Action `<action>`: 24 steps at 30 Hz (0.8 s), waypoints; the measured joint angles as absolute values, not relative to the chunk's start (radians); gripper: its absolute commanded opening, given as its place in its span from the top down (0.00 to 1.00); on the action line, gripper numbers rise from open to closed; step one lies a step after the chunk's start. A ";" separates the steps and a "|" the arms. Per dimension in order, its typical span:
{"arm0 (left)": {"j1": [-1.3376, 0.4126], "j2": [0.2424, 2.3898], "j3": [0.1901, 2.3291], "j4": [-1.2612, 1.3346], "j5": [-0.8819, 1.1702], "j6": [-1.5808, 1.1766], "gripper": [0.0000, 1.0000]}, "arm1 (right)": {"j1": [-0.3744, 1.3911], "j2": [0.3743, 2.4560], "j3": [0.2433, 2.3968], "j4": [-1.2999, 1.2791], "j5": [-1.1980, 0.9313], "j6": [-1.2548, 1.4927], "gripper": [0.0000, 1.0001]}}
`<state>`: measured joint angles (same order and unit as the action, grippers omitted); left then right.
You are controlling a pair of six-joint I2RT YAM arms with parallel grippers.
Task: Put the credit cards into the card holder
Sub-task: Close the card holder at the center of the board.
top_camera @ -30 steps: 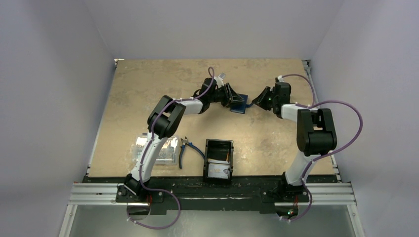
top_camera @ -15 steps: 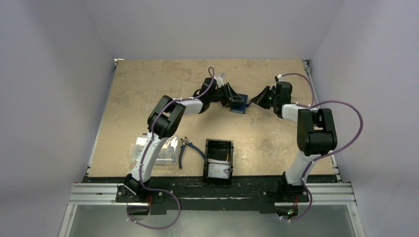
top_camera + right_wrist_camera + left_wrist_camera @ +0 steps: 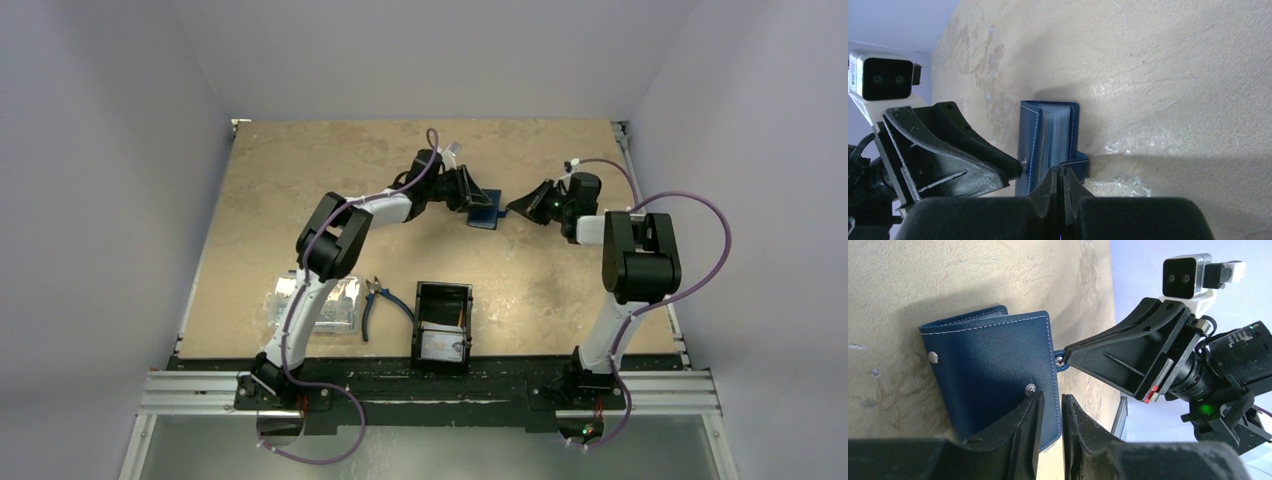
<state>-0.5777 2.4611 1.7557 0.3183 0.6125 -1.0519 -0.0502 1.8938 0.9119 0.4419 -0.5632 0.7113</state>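
Observation:
The navy card holder [image 3: 484, 211] lies flat at the back middle of the table, slightly open, its clear sleeves [image 3: 1054, 131] facing my right wrist camera. My left gripper [image 3: 470, 197] is partly open over one cover [image 3: 993, 372], just past a snap; a narrow gap remains between the fingers [image 3: 1025, 432]. From the other side my right gripper [image 3: 517, 208] pinches the card holder's small strap tab [image 3: 1079, 165], jaws fully together. A pale credit card [image 3: 441, 345] lies in the black tray, far from both grippers.
The black open tray [image 3: 442, 297] sits near the front edge between the arm bases. Blue-handled pliers [image 3: 381, 301] and a clear plastic box [image 3: 315, 305] lie to its left. The two grippers almost touch over the card holder.
My right gripper has shut on the strap tab and its wrist has shifted slightly right. The left jaws have narrowed over the cover. The card holder has stayed in place.

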 measured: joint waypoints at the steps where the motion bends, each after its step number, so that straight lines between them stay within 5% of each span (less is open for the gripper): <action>1: -0.577 2.454 1.755 0.305 0.608 -1.044 0.79 | -0.052 1.894 0.909 0.445 -0.571 0.716 1.00; 9: -0.564 2.401 1.726 0.265 0.572 -1.002 1.00 | -0.052 1.894 0.908 0.474 -0.614 0.727 1.00; 24: -0.570 2.433 1.686 0.296 0.567 -1.029 1.00 | -0.053 1.943 0.908 0.557 -0.698 0.806 1.00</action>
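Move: The card holder lies nearly closed under my left fingertips: its middle is about 1 cm back, 1 cm to the left and 3 cm below, its cover stud just 1 cm down. From my left hand, the strap tip is some 4 cm to the right, 1 cm back and 2 cm down, already in my right fingers. From my right hand, that stud is about 4 cm left, 1 cm ahead and 1 cm higher, and the holder's middle 5 cm left, level in reach. I shut my left fingers while lifting them a centimetre and drawing them some 2 cm left, then bring the closed tips down about 3 cm onto the front cover beside the stud, pressing it towards the pages. My right hand keeps its pinch on the strap and carries it about 2 cm left, arching slightly up, past the page edges towards the stud and rolling a little. ##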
